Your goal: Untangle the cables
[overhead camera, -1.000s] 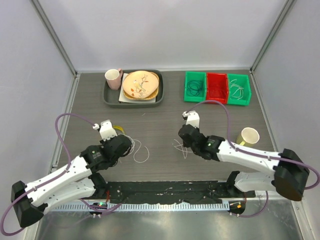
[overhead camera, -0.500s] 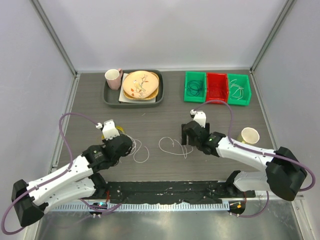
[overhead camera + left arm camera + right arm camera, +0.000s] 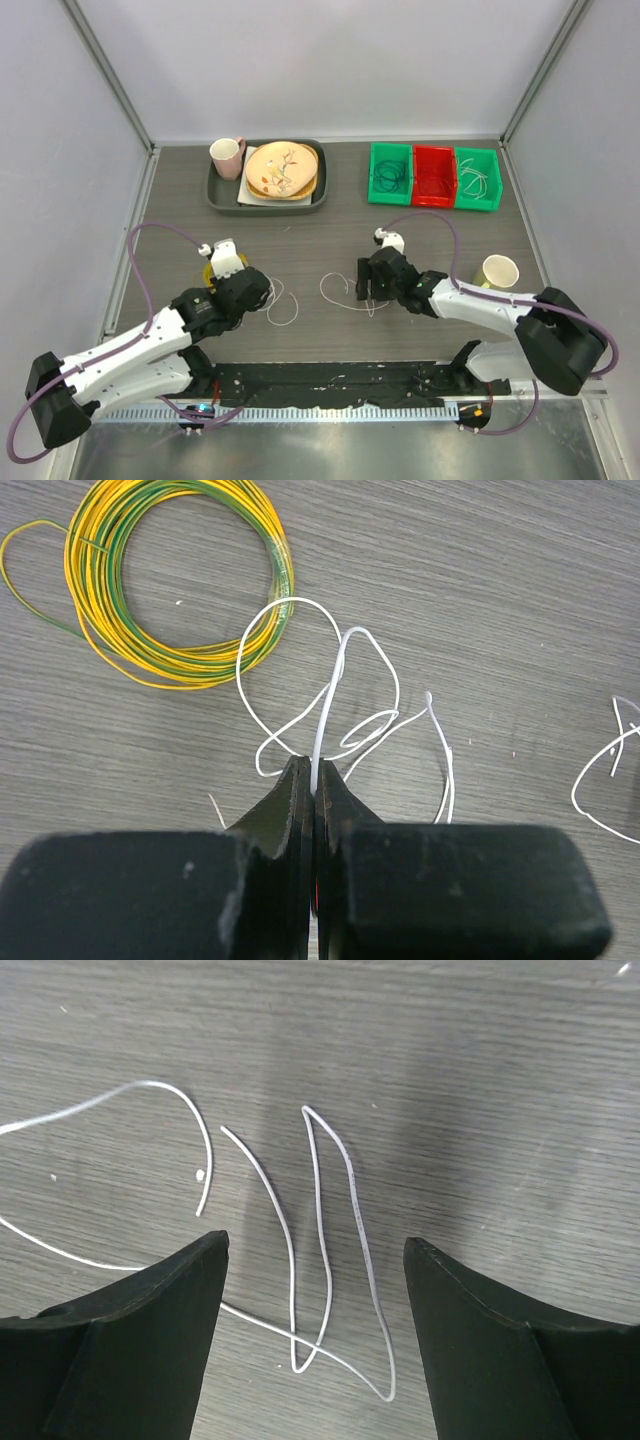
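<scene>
A thin white cable (image 3: 340,675) lies in tangled loops on the table, and my left gripper (image 3: 314,772) is shut on one upright strand of it. A trace of red shows deep between those jaws. From above, this gripper (image 3: 262,292) sits at the left end of those white loops (image 3: 284,302). A second white cable (image 3: 318,1190) lies loose on the table. My right gripper (image 3: 315,1245) hovers open over it with several strands between its fingers and nothing gripped. In the top view the right gripper (image 3: 363,288) is at the right end of that cable (image 3: 338,293).
A yellow-green wire ring (image 3: 175,580) lies just beyond the left gripper. At the back stand two green bins (image 3: 390,173) holding wires and an empty red bin (image 3: 433,173), and a tray (image 3: 222,198) with plates and a pink mug (image 3: 227,156). A cup (image 3: 497,271) stands right.
My right gripper opened and let go of the white cable, which now lies spread out to the left on the table. The left gripper stayed shut and shifted slightly.
</scene>
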`<state>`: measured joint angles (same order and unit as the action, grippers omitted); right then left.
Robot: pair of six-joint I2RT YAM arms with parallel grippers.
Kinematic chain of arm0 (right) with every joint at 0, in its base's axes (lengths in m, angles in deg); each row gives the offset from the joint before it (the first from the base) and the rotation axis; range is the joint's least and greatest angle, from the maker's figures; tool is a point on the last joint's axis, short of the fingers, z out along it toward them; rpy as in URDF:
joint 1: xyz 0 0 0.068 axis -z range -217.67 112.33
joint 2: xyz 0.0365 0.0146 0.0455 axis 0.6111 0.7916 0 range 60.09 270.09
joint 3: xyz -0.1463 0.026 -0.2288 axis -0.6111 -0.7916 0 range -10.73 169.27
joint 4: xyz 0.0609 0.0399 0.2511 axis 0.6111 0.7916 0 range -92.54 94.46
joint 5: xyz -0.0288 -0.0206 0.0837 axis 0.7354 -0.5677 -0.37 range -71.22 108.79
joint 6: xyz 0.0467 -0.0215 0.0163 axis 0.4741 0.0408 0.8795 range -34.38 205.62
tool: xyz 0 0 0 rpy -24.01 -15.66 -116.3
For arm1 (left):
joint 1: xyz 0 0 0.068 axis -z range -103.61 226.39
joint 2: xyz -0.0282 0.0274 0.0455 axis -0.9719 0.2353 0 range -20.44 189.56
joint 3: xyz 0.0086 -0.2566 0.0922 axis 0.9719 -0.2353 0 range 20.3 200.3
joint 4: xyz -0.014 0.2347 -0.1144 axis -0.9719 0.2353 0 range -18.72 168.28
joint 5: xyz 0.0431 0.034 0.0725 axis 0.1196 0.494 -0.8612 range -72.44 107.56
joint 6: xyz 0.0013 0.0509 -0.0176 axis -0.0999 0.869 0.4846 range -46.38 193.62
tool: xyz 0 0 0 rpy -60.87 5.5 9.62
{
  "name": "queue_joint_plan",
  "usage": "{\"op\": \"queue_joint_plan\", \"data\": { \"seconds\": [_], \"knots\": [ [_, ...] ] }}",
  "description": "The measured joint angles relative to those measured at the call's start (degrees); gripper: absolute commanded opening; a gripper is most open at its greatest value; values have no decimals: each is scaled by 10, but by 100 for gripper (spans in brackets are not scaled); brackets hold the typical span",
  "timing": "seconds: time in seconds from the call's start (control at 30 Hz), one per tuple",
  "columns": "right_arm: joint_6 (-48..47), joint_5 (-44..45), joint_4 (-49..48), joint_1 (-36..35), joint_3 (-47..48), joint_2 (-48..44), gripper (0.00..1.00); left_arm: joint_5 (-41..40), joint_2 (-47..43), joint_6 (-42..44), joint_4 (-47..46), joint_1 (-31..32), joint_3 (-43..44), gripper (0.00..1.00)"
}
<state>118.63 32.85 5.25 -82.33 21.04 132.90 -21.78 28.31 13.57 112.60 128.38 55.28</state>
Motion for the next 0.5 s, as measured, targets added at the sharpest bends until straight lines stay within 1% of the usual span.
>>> {"op": "queue_joint_plan", "data": {
  "seconds": [0.1,0.27,0.37,0.47,0.5],
  "knots": [
    [-13,-7,-6,-3,2,31,73,0,0,3,-2,0,0,0],
    [-36,35,17,-38,49,89,66,1,0,5,-4,0,0,0],
    [-39,73,47,-66,81,123,59,1,0,5,-4,0,0,0],
    [-38,97,72,-85,113,150,50,0,0,5,-4,0,0,0],
    [-35,105,81,-89,123,158,45,0,0,5,-4,0,0,0]
  ]
}}
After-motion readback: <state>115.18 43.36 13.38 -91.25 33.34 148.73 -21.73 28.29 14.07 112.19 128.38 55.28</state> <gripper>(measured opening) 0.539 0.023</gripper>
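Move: Almost straight below the right gripper, some 3 cm down and 1 cm ahead, lie the narrow strands of the loose white cable, between its open fingers. The white curve joined to them bows out about 7 cm to the left and 1 cm ahead. White loops hanging from the left gripper lie some 18 cm to the left, about 1 cm back. From the left gripper, the loose cable is roughly 21 cm right, 2 cm ahead and 10 cm below. Sinking about 2 cm to table height, the right hand then sweeps some 2.5 cm left, low over the wood, its wrist leaning over to the left by 15 to 20 degrees. The fingers narrow from wide to about half open around the white strands but don't shut; the right finger comes against the outer strand and drags it left. ##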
